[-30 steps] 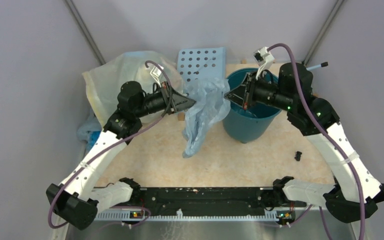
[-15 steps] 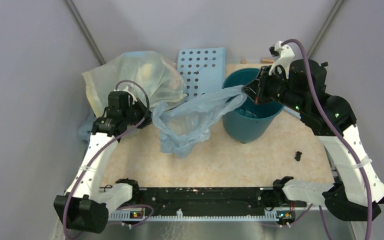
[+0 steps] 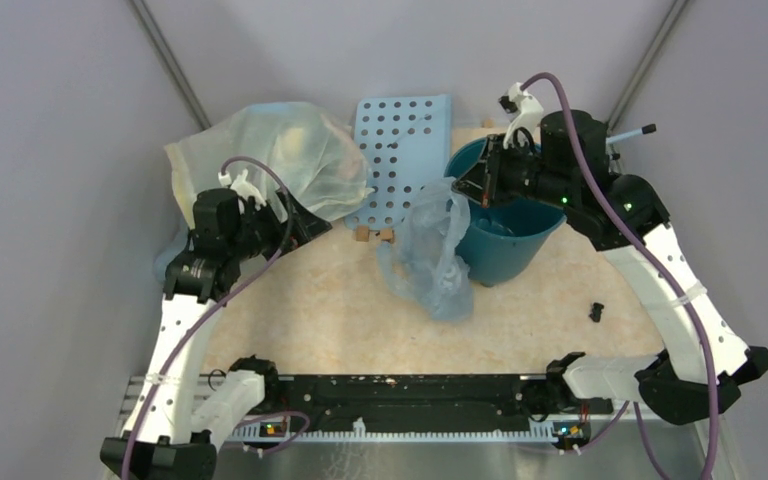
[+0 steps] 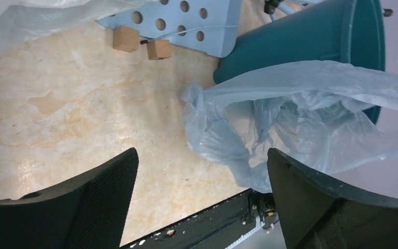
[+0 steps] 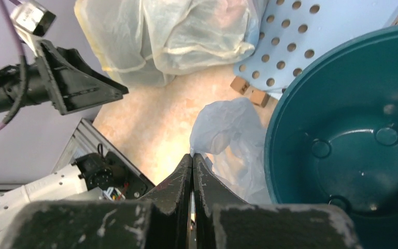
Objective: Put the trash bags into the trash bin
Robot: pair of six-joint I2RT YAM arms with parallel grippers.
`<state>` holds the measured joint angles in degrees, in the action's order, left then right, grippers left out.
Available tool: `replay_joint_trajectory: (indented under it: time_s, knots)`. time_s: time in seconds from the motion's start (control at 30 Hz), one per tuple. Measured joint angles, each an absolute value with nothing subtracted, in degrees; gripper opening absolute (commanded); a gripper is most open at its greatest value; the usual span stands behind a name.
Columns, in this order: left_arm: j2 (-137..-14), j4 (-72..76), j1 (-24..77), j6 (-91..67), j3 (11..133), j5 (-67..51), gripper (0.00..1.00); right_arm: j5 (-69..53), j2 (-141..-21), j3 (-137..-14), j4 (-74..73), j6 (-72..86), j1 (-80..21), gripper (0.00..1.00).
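The pale blue trash bag [image 3: 432, 255] hangs crumpled against the left outer side of the dark teal trash bin [image 3: 508, 235], its lower end on the table. My right gripper [image 3: 463, 190] is shut on the bag's upper edge, just above the bin's left rim. In the right wrist view the shut gripper [image 5: 192, 155] pinches the bag [image 5: 223, 129] beside the empty bin [image 5: 352, 129]. My left gripper [image 3: 315, 222] is open and empty, well to the left of the bag. In the left wrist view the gripper [image 4: 202, 155] is open wide, with the bag [image 4: 290, 119] and bin [image 4: 300, 41] ahead.
A large yellowish bag with stuff inside [image 3: 270, 160] lies at the back left. A light blue perforated panel [image 3: 400, 140] leans behind two small wooden blocks [image 3: 373, 234]. A small black object [image 3: 596, 311] lies right of the bin.
My left gripper let go of the bag and drew back left. The bag, stretched between both grippers before, now hangs from the right gripper alone beside the bin.
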<state>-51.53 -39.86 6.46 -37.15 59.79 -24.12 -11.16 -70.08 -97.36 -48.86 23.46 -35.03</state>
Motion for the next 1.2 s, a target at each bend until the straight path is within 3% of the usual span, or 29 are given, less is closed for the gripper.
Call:
replay_joint_trajectory:
  time_s: [0.33, 0.73, 1.03, 1.2]
  knots:
    - [-52.7, -38.0, 9.6, -36.0, 55.2, -28.2, 0.97, -14.5, -71.4, -96.9, -48.8, 23.4, -35.0, 0.00]
    - [-56.7, -31.5, 28.4, -45.9, 46.5, -18.5, 0.99, -14.9, -71.3, -95.1, -47.5, 23.1, -35.0, 0.00]
    - [-62.1, -26.7, 29.5, -49.8, 41.7, -14.7, 0.98, -15.6, -71.3, -95.1, -47.4, 23.1, -35.0, 0.00]
    - [-67.0, -23.0, 29.5, -49.3, 42.2, -11.4, 0.90, -15.8, -71.2, -95.1, -47.4, 23.2, -35.0, 0.00]
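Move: The blue trash bag hangs from the shut right fingers. Its loose left edge lies about 15 cm to the left hand's right, some 2 cm ahead and 18 cm below. From the left hand, the two wooden blocks sit about 14 cm ahead, 11 cm right and 26 cm down, and the bin stands some 9 cm ahead and 37 cm right. From the right hand, that loose edge is roughly 12 cm left, 2 cm ahead and 31 cm below. The bag's loose edge is what the left hand, fingers already wide open, closes in on: it sinks about 16 cm and shifts some 8 cm right, first drawing back towards the base, then easing forward again on the way down while the wrist tips down some 20 degrees. The right hand keeps its pinch on the bag's top, settling only slightly down and left. ##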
